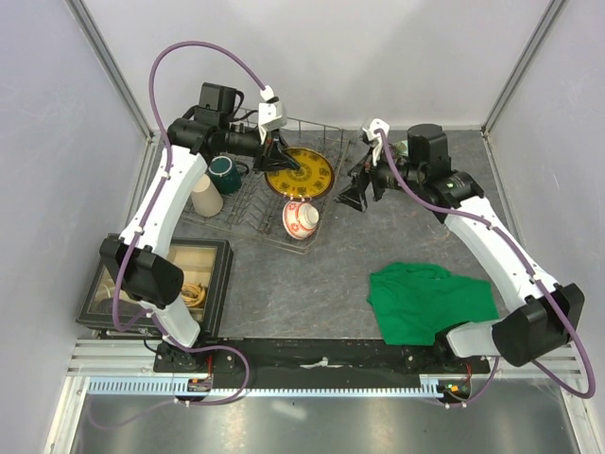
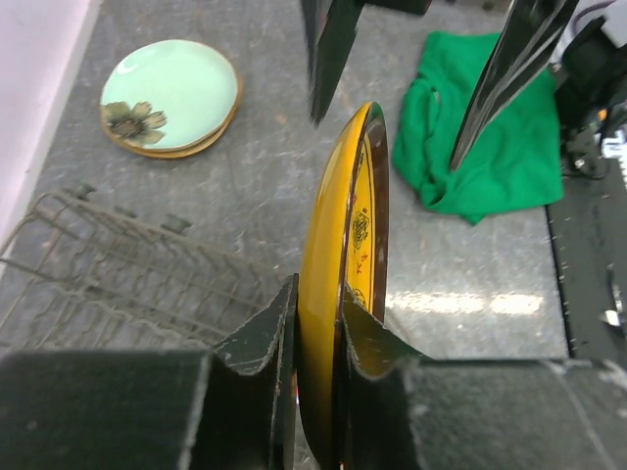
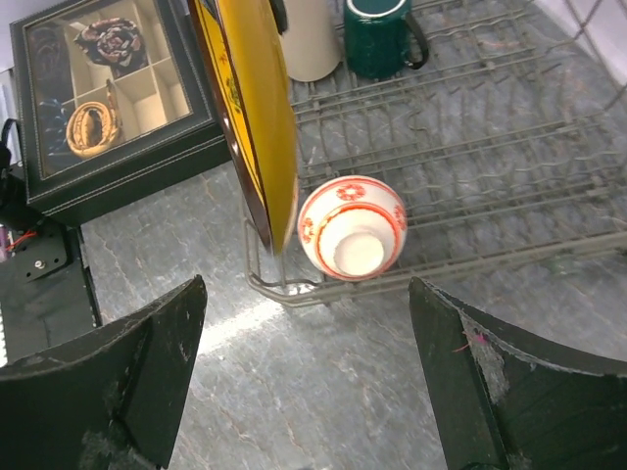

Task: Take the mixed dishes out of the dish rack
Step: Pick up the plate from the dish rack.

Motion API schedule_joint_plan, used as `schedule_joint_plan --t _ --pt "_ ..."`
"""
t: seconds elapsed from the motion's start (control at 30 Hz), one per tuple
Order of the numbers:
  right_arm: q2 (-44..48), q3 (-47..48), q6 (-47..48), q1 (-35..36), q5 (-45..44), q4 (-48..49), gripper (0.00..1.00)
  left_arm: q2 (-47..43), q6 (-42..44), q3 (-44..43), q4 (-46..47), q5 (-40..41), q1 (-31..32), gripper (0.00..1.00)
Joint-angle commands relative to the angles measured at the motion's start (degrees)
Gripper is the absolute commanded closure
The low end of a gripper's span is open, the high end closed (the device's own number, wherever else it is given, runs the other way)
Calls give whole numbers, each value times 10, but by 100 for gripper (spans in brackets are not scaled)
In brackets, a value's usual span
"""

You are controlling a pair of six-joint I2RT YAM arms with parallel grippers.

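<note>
My left gripper (image 2: 318, 291) is shut on the rim of the yellow-patterned plate (image 2: 345, 245), which it holds upright on edge over the dish rack (image 1: 248, 202). In the rack sit a small red-and-white bowl (image 1: 301, 219) lying on its side, a tall beige cup (image 1: 207, 197) and a dark green mug (image 1: 225, 174). My right gripper (image 1: 362, 186) stands open just right of the plate, with nothing between its fingers (image 3: 157, 362). The pale mint-green plate (image 2: 168, 93) lies on the table on top of a cream plate (image 2: 186, 151).
A green cloth (image 1: 430, 303) is crumpled on the table at the front right. A black-framed compartment tray (image 1: 156, 284) sits at the front left, beside the rack. White walls close in the table on three sides.
</note>
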State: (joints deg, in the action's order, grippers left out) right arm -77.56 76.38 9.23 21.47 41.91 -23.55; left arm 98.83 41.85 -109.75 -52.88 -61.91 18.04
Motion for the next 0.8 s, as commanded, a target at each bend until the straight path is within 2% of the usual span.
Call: schedule_joint_plan --t 0.0,0.13,0.3,0.4,0.5,0.53,0.6,0.63,0.7,0.73,0.77 --pt "-15 23 -11 29 -19 36 8 5 -58 7 32 -45 9 98" --pt "-30 34 -10 44 -24 36 9 1 -66 22 33 -74 15 98" --pt "-43 45 -13 61 -26 36 12 -15 -102 66 80 -79 30 98" --pt "-47 48 -12 66 -33 36 22 -23 -116 85 102 -78 38 98" --pt "-47 47 -11 68 -33 36 39 -27 -131 98 122 -76 45 97" --pt "-45 46 -11 68 -34 35 49 -28 -135 101 127 -75 45 97" --pt "-43 41 -9 68 -39 35 58 -29 -142 107 137 -73 45 96" --pt "-41 38 -6 68 -39 34 69 -31 -144 108 139 -72 45 96" --pt "-39 34 -6 68 -43 35 78 -31 -147 110 143 -70 45 93" --pt "-37 31 -5 68 -46 35 87 -31 -147 110 145 -67 45 92" --pt "-37 30 -4 68 -48 35 90 -32 -146 109 145 -66 45 92"
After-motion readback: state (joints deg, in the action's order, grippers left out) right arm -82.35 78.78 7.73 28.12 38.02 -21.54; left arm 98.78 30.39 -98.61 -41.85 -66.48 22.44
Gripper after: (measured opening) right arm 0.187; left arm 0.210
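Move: Dark-rimmed yellow plate, already in the left hand: its middle lies about 13 cm left of the open right gripper, 4 cm ahead and slightly below. Beneath, the red-and-white bowl sits some 13 cm left of the right gripper, 2 cm ahead and 18 cm down; the green mug about 40 cm left and 17 cm ahead. From the left hand, the right gripper is roughly 19 cm to the right, 7 cm back and 3 cm lower. Left lowers the held plate about 4 cm, also right and back; right reaches 4 cm left and pinches it. ##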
